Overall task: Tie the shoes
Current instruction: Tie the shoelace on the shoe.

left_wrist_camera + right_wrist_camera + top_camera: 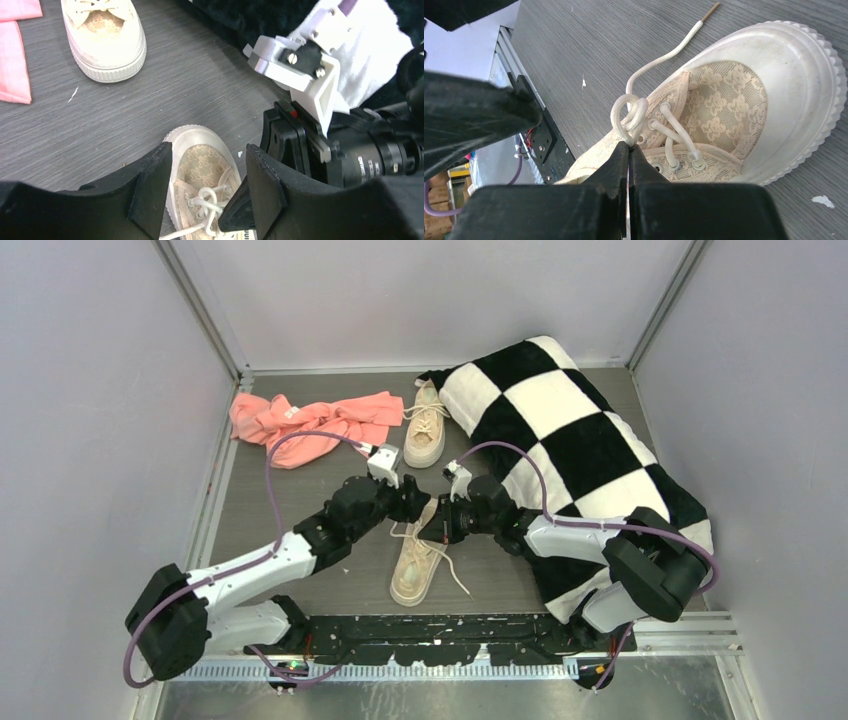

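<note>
One of the beige shoes (413, 570) lies near the arms, toe pointing away; the other (426, 425) stands at the back beside the pillow. My right gripper (629, 146) is shut, its tips pinching a strand of the near shoe's cream lace (628, 114) just below a small loop at the upper eyelets. The lace's free end (674, 50) trails over the table. My left gripper (207, 187) stands open over the near shoe's toe (200, 160), with nothing between its fingers (150, 185). In the top view the two grippers (418, 502) (437, 525) meet above the shoe's front.
A black-and-white checkered pillow (570, 440) fills the right side, with the right arm lying over it. A pink cloth (310, 425) lies at the back left. Grey walls close in the table on three sides.
</note>
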Robot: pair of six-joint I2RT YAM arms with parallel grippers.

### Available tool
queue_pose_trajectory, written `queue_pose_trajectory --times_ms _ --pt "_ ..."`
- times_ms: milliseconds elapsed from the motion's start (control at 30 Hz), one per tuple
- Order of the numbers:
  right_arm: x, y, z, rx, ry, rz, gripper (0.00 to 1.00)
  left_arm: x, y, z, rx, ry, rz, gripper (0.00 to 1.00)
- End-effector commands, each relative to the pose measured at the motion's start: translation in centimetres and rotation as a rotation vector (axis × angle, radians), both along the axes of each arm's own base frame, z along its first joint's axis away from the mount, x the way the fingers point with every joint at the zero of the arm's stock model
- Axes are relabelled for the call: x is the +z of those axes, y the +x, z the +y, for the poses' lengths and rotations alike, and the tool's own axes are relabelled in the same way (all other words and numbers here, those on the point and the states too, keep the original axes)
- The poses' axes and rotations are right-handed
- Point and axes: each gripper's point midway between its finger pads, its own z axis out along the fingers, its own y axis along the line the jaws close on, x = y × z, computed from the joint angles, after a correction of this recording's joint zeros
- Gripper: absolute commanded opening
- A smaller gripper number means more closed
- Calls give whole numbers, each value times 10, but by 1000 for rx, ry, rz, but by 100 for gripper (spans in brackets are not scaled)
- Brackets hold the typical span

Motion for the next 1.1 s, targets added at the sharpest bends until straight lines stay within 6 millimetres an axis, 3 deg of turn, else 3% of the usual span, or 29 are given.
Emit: queue_pose_trajectory --times_ms 0,267,500,700,1067 --pt "25 13 11 -3 65 -75 1 -16 4 -2 16 80 139 56" --pt "26 13 11 -5 67 -76 1 -29 7 -13 -41 86 313 45" --pt "28 14 11 -9 72 -78 1 -30 3 -23 -105 100 346 35" --pt "28 14 12 -8 74 -76 1 -42 -3 -24 -140 154 402 33" --pt "30 15 13 -9 83 -74 1 -44 -10 -20 -155 180 425 33"
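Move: The left hand is empty; the small lace loop it goes for stands roughly 8 cm below it, 2 cm back and 1 cm to its right. That loop rises at the right hand's fingertips, about 2 cm to that hand's left. The shoe's middle lies some 12 cm below the left hand, 5 cm back and 2 cm left; the brown-tipped lace end rests level ahead with the left hand, 7 cm to its left and 14 cm below. The right hand keeps the lace loop pinched and stays still above the shoe, while the left hand comes down about 6 cm to it, drifting slightly right and, after a small reach forward, back. The left wrist tips its fingers down some 25 degrees, and they close from wide to about a third open, ending one on each side of the loop; whether they touch it can't be seen. ##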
